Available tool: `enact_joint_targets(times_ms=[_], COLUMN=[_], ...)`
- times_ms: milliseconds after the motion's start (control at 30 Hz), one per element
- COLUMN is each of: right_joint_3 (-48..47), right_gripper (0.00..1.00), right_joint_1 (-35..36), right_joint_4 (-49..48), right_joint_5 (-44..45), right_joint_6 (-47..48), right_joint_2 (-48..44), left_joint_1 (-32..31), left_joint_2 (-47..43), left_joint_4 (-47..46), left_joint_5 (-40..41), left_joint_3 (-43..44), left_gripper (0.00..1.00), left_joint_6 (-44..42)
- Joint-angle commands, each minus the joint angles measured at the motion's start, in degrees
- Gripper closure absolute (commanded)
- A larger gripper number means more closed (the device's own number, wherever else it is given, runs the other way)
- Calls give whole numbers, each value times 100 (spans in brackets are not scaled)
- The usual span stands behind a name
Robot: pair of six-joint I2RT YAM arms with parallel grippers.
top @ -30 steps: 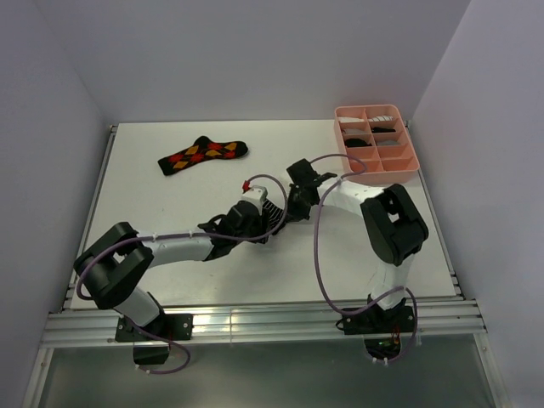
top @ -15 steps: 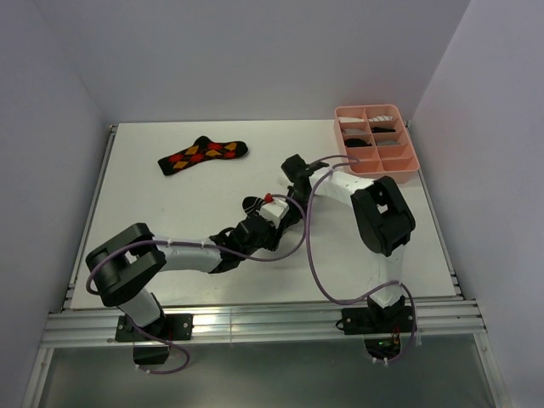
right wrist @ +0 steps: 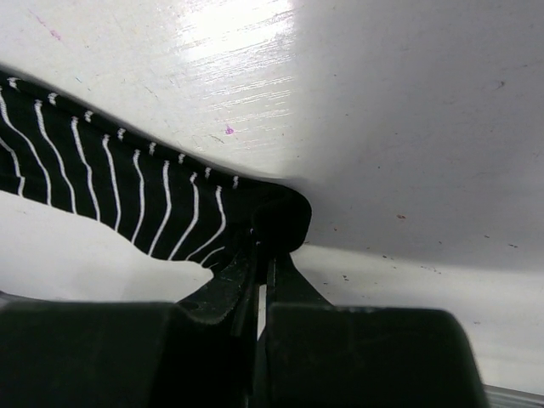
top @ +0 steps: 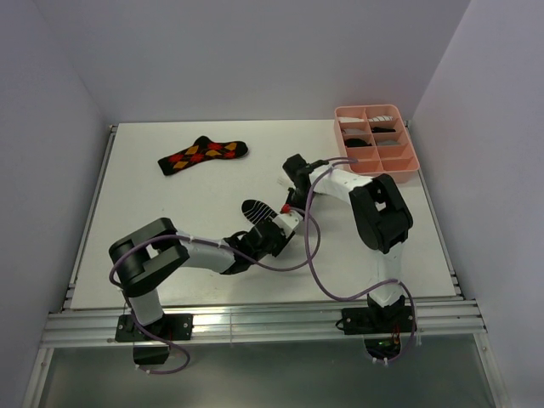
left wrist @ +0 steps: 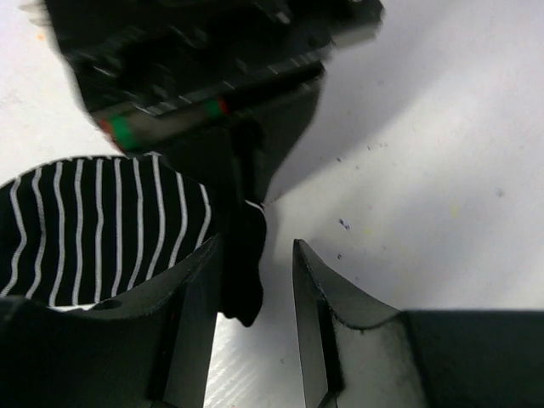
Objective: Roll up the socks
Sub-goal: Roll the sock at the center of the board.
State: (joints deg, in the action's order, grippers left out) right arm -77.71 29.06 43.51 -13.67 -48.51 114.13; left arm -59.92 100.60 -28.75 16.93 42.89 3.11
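Observation:
A black sock with thin white stripes (top: 255, 210) lies mid-table, its striped body wide in the left wrist view (left wrist: 93, 229) and the right wrist view (right wrist: 127, 187). My right gripper (top: 291, 204) (right wrist: 262, 246) is shut on the sock's plain black end. My left gripper (top: 285, 223) (left wrist: 255, 255) stands open right beside it. A fold of that black end hangs between its jaws, against the left finger (left wrist: 200, 280). The argyle sock (top: 202, 155) lies flat at the back left, far from both grippers.
A pink compartment tray (top: 399, 174) stands at the back right, with dark and light bundles in several compartments. The two wrists crowd together mid-table, with purple cables looping over them. White walls close in the table on three sides.
My left arm has swung right and forward, bringing its gripper up against the right one, and its jaws have narrowed a little. The striped sock now shows left of it.

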Motion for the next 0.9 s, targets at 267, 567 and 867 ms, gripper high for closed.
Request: enact_joint_targets(times_ms=[267, 567, 867], right_joint_3=[-245, -192, -51], right_gripper=[100, 100, 100], right_joint_1=[-76, -102, -137], right_joint_4=[246, 176, -105], right_joint_5=[-100, -197, -364], right_joint_6=[149, 193, 167], right_joint_2=[224, 242, 163], left_joint_1=[-283, -301, -292], left_joint_2=[566, 909, 988], left_joint_4=[432, 1161, 1662], left_joint_5=[767, 1190, 1155], left_joint_3=[483, 878, 984], left_gripper=[58, 63, 91], left_joint_6=[-619, -514, -355])
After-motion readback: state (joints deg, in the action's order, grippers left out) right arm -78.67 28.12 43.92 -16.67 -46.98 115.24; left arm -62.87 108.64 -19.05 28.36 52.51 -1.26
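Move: The left hand, fingers half open, is about 2 cm short of and 2 cm above the end of the striped sock that the right gripper still pinches; that end sits right at the right hand's tips. The right gripper's fingertips are some 3 cm ahead of the left hand and 2 cm lower. The sock's striped body lies about 7 cm to the left and 2 cm ahead, the white sock roughly 9 cm ahead and 5 cm to the right. Down first, by about 2 cm, then forward some 2 cm just above the board, the left hand comes in against the sock's end beside the right fingertips, rolling roughly 15 degrees so that its left side rises. Once there, its half-open fingers close on the dark cloth and pinch it, while the right hand stays put and keeps its shut grip. ##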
